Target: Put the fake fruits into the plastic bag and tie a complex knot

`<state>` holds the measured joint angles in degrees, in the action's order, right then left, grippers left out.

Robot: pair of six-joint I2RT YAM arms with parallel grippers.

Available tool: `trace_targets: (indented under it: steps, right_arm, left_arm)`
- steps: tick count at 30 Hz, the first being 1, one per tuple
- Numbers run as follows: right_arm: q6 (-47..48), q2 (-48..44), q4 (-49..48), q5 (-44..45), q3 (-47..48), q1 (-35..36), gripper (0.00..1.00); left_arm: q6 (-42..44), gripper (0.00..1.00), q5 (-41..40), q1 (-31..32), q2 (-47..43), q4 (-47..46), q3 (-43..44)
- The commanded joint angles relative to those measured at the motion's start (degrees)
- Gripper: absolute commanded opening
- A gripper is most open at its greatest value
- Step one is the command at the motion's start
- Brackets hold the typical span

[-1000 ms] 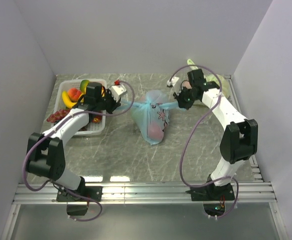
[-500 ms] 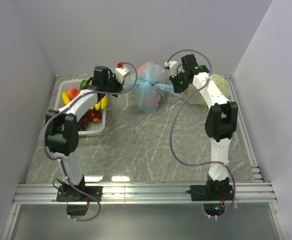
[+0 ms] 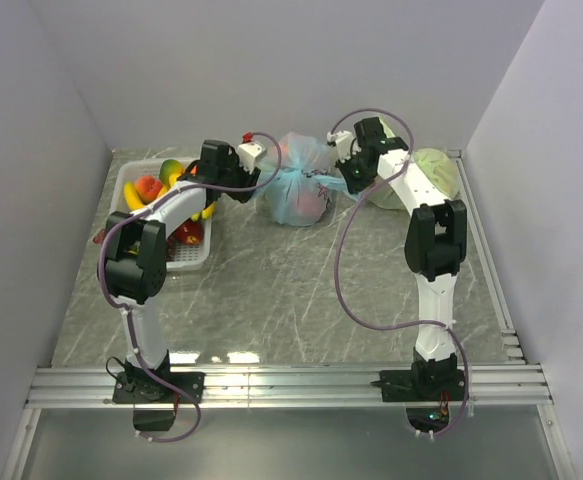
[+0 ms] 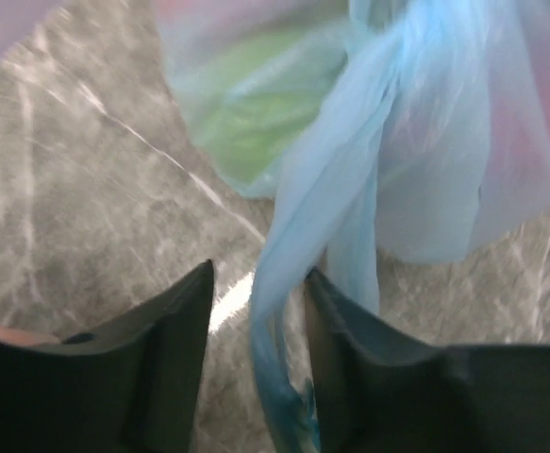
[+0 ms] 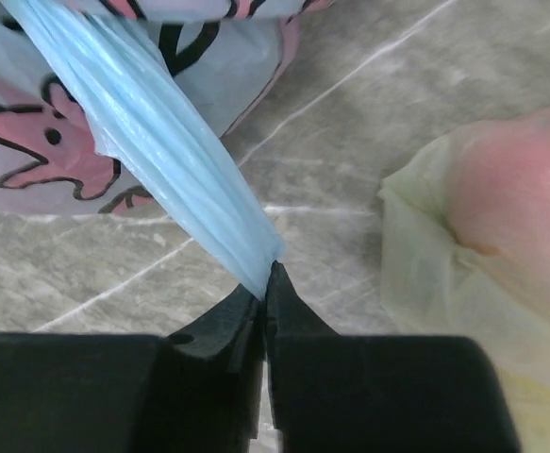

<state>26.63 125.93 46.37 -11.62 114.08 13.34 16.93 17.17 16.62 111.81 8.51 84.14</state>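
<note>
The light-blue plastic bag (image 3: 297, 192) sits near the back wall with fruits showing through it, a green one (image 4: 256, 113) and a pink one. Its ears meet in a small knot (image 3: 294, 172) on top. My right gripper (image 5: 267, 278) is shut on the end of one twisted ear (image 5: 161, 123), just right of the bag (image 5: 39, 142). At the bag's left, my left gripper (image 4: 258, 274) is open, and the other ear (image 4: 298, 236) hangs loose between its fingers, against the right one. More fake fruits (image 3: 151, 190) lie in a white basket (image 3: 186, 258).
A pale yellow-green tied bag (image 3: 428, 172) holding a pinkish fruit (image 5: 510, 179) lies at the back right, close to my right arm. The basket stands at the back left beside my left arm. The grey walls rise just behind the bag.
Both arms have swung toward the back wall, carrying the bag there. My left jaws, shut on the ear before, now stand apart. The right gripper keeps its hold.
</note>
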Motion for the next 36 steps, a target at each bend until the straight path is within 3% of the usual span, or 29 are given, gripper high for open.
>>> trace_targets:
  steps: [1,4,5,6,9,15,18,19,23,26,27,30,36]
  right_arm:
    - [-2.8,-2.6,0.1,1.8,7.7,-0.1,0.21]
    - [-4.6,-4.5,-0.3,1.2,10.0,0.0,0.49]
    - [-5.1,-6.2,-0.6,0.6,9.9,-0.1,0.53]
    - [-5.5,-7.3,-0.8,0.0,9.3,-0.2,0.54]
    - [-8.2,-12.4,-3.6,-2.1,5.8,-0.6,0.61]
    - [-13.1,-20.5,-5.3,-8.8,0.4,-2.4,0.67]
    - [-18.2,-24.2,-5.8,-15.1,-4.5,-3.3,0.75]
    - [-19.5,-25.3,-6.5,-16.2,-6.1,-3.8,0.87]
    - [-28.8,-32.9,-9.7,-14.8,-17.2,-3.9,0.89]
    - [-32.3,-41.7,-16.1,-14.8,-31.2,-3.9,0.90]
    - [-32.9,-44.3,-18.4,-15.0,-39.2,-3.6,0.92]
    - [-31.9,-53.4,-25.5,-13.1,-51.8,-2.4,0.94]
    - [-30.9,-63.0,-29.1,-8.7,-66.1,-0.6,0.95]
  left_arm:
    - [-2.8,0.50,-0.5,-0.4,-1.9,-1.7,6.1]
    - [-4.4,0.60,0.3,-0.5,-3.5,-1.3,9.3]
    - [-5.1,0.64,0.4,-0.5,-4.7,-1.4,10.2]
    - [-6.1,0.79,0.6,-0.5,-5.3,-1.1,10.8]
    - [-7.0,0.99,2.0,-0.5,-8.2,-0.1,11.3]
    - [-10.7,0.99,3.1,-0.5,-12.7,7.6,13.1]
    - [-14.8,0.99,4.5,-0.5,-13.8,12.3,14.5]
    - [-15.6,0.99,4.5,-0.5,-14.4,14.9,14.1]
    - [-19.8,0.99,3.1,-0.5,-19.7,17.1,6.9]
    - [-20.0,0.99,2.3,-0.5,-23.1,19.6,1.7]
    - [-20.7,0.99,2.1,-0.5,-24.1,20.0,-0.1]
    - [-20.4,0.99,1.3,-0.3,-28.2,20.6,-8.5]
    - [-20.8,0.99,-2.7,1.7,-36.4,19.1,-22.5]
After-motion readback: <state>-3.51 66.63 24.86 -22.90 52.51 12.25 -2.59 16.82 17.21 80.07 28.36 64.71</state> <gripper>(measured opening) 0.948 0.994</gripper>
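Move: The tied-up blue plastic bag sits between the hands: its middle is about 10 cm to the right of the left hand, 3 cm ahead and 4 cm lower, and about 12 cm to the right hand's left, 3 cm ahead and 3 cm lower. The fruit basket lies some 20 cm left of the left hand and 4 cm back. The green bag is about 12 cm right of the right hand and 3 cm ahead. The blue bag's handles are let go: the right fingers, still shut on theirs, open wide, and the left, already half open around the other, spread fully. Both hands climb steeply off the bag, nearly 20 cm with a slight reach forward, then swing back towards the base and down, the left drawing in beside the basket, the right tipping some 30 degrees so its fingers swing leftward. ##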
